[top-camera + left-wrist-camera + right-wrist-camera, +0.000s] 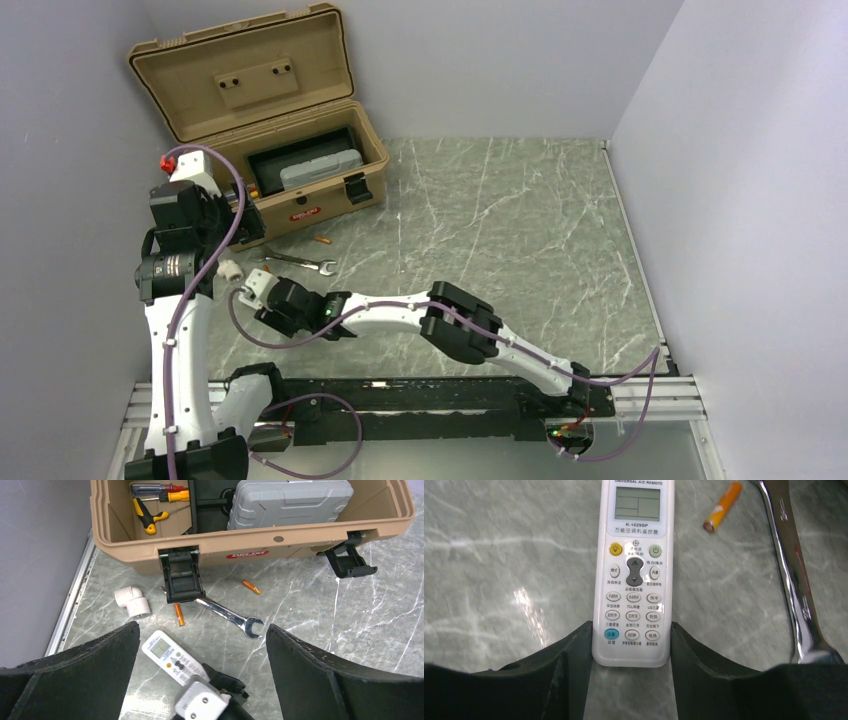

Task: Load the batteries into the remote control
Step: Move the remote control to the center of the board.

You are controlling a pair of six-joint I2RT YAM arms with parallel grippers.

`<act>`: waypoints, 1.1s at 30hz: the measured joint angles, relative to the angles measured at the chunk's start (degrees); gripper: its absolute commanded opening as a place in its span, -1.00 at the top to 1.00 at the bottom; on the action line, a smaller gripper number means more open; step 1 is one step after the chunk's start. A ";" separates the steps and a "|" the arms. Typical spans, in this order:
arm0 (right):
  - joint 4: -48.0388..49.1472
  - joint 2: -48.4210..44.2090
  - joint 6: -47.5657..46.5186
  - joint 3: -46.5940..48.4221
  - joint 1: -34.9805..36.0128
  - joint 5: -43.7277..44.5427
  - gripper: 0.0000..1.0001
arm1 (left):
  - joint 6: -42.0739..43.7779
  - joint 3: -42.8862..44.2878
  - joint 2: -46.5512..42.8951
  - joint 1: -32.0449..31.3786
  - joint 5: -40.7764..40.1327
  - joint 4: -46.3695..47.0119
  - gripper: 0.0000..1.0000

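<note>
The white remote control (634, 580) lies face up on the marble table, screen end away from my right wrist. My right gripper (631, 630) is shut on its button end, a finger touching each long side. One orange battery (723, 507) lies just past the remote's upper right. In the left wrist view the remote control (170, 657) shows below two batteries: one (179, 614) beside the toolbox latch, the other (251, 587) further right. My left gripper (202, 630) hovers above all this, wide open and empty.
An open tan toolbox (250, 542) stands at the back left, holding a grey case (290, 500) and screwdrivers (150, 517). A steel wrench (230, 616) lies between the batteries. A white pipe elbow (132, 600) sits left of the remote.
</note>
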 measured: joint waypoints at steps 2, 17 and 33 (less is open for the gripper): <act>1.14 -2.62 -0.11 -4.44 -0.02 0.52 0.61 | 0.00 0.00 -0.02 0.00 0.02 0.00 -0.98; 2.29 -28.89 8.66 -42.99 -0.79 7.43 0.64 | 0.00 -0.81 -0.35 0.00 1.05 0.31 -0.98; 2.84 -48.50 22.18 -68.24 -6.47 11.52 0.33 | -3.45 -3.69 -2.97 0.00 0.85 2.03 -0.98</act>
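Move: The remote control is already in my right hand, pinched near its lower end. The board's centre, where it is going, is about 33 cm to my right and 6 cm ahead, a couple of centimetres lower. The nearest battery lies roughly 10 cm ahead and 3 cm left, the wrench's middle some 12 cm ahead and 4 cm right. From my left hand the board's centre is around 34 cm right, 2 cm back and 29 cm below. I keep the remote pinched in my right fingers and carry it low over the board, some 30 cm to the right towards the board's centre, drawing away from the battery and wrench. The path bows slightly back towards my base, while the wrist swings about 30 degrees clockwise, so my fingers end up pointing more forward. ##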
